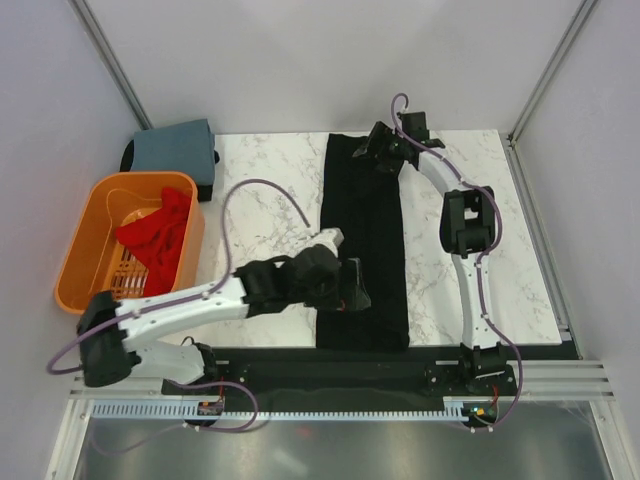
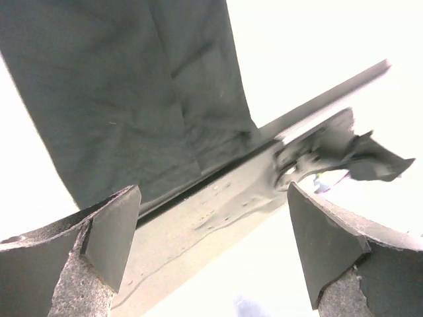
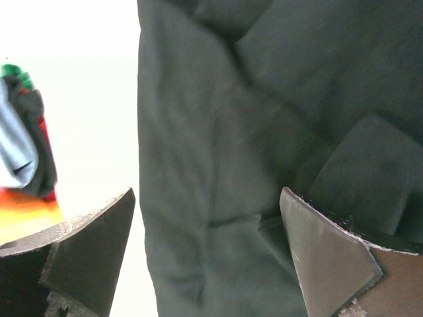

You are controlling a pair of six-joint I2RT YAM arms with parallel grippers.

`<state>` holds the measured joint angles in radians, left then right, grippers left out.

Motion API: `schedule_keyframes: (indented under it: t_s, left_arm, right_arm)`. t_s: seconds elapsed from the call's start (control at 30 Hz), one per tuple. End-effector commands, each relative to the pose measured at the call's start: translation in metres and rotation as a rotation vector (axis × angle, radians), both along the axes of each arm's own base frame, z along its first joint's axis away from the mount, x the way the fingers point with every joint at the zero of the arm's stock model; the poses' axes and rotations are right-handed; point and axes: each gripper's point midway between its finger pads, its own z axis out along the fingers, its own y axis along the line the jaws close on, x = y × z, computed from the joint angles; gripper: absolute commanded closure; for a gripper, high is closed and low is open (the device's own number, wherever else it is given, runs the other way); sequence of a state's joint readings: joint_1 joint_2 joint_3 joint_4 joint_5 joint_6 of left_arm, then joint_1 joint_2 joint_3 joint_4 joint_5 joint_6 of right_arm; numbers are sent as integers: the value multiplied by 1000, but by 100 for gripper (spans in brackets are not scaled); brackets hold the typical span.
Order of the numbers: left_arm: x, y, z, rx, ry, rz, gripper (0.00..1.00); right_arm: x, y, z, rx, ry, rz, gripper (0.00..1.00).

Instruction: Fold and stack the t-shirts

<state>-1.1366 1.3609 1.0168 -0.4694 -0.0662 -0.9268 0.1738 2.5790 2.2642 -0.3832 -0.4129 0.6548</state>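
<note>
The black t-shirt point(image 1: 365, 230) lies on the marble table as a long narrow strip running from the far edge to the near edge. My left gripper point(image 1: 352, 290) hovers open at the strip's near left edge. In the left wrist view the gripper point(image 2: 213, 191) has nothing between its fingers, and the black cloth point(image 2: 119, 92) lies beyond them. My right gripper point(image 1: 368, 146) stands open above the strip's far end, jaws spread over the black cloth point(image 3: 218, 132) without gripping it point(image 3: 208, 193). The red t-shirt point(image 1: 158, 235) is bunched in the basket. The blue-grey t-shirt point(image 1: 175, 148) lies folded at the far left corner.
The orange slotted basket point(image 1: 80, 262) stands off the table's left side, and also shows in the right wrist view point(image 3: 26, 214). A black rail point(image 1: 330, 365) runs along the near table edge, and also shows in the left wrist view point(image 2: 317, 105). White booth walls close in on the sides and the back.
</note>
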Motion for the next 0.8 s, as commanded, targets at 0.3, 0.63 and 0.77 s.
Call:
schedule_keyframes:
  t_s: [0.3, 0.63, 0.77]
  left_arm:
    - [0, 101, -7, -74, -50, 362, 0]
    - [2, 100, -24, -171, -132, 310, 0]
    - [-8, 97, -47, -212, -50, 326, 3]
  right_arm:
    - [-217, -32, 149, -64, -87, -4, 2]
    - [-415, -61, 45, -190, 136, -99, 2]
    - [-446, -83, 31, -230, 180, -177, 2]
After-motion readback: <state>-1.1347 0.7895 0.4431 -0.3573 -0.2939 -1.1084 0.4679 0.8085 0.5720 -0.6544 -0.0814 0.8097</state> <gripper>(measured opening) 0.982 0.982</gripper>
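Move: The black t-shirt lies as a long strip running out over the table. Its near-left corner is about 5 cm back, 9 cm left and 13 cm below the left hand, its near-right corner about 5 cm back and 11 cm right of that hand. From the right hand, low over the far part, the near-right corner is some 53 cm back, 5 cm right and 5 cm lower; the strip's far end is roughly 10 cm ahead and 2 cm left. The right hand, already open, leaves the far part of the black t-shirt and sweeps about 44 cm back along the strip in a high arc, rising nearly 20 cm and sinking again over the second half while drifting some 6 cm right, towards the near-right corner. The left hand, also open, goes about 11 cm left across the near end, first rising a little and then ending some 5 cm lower beside the near-left corner, its wrist turned roughly 15 degrees counter-clockwise. ##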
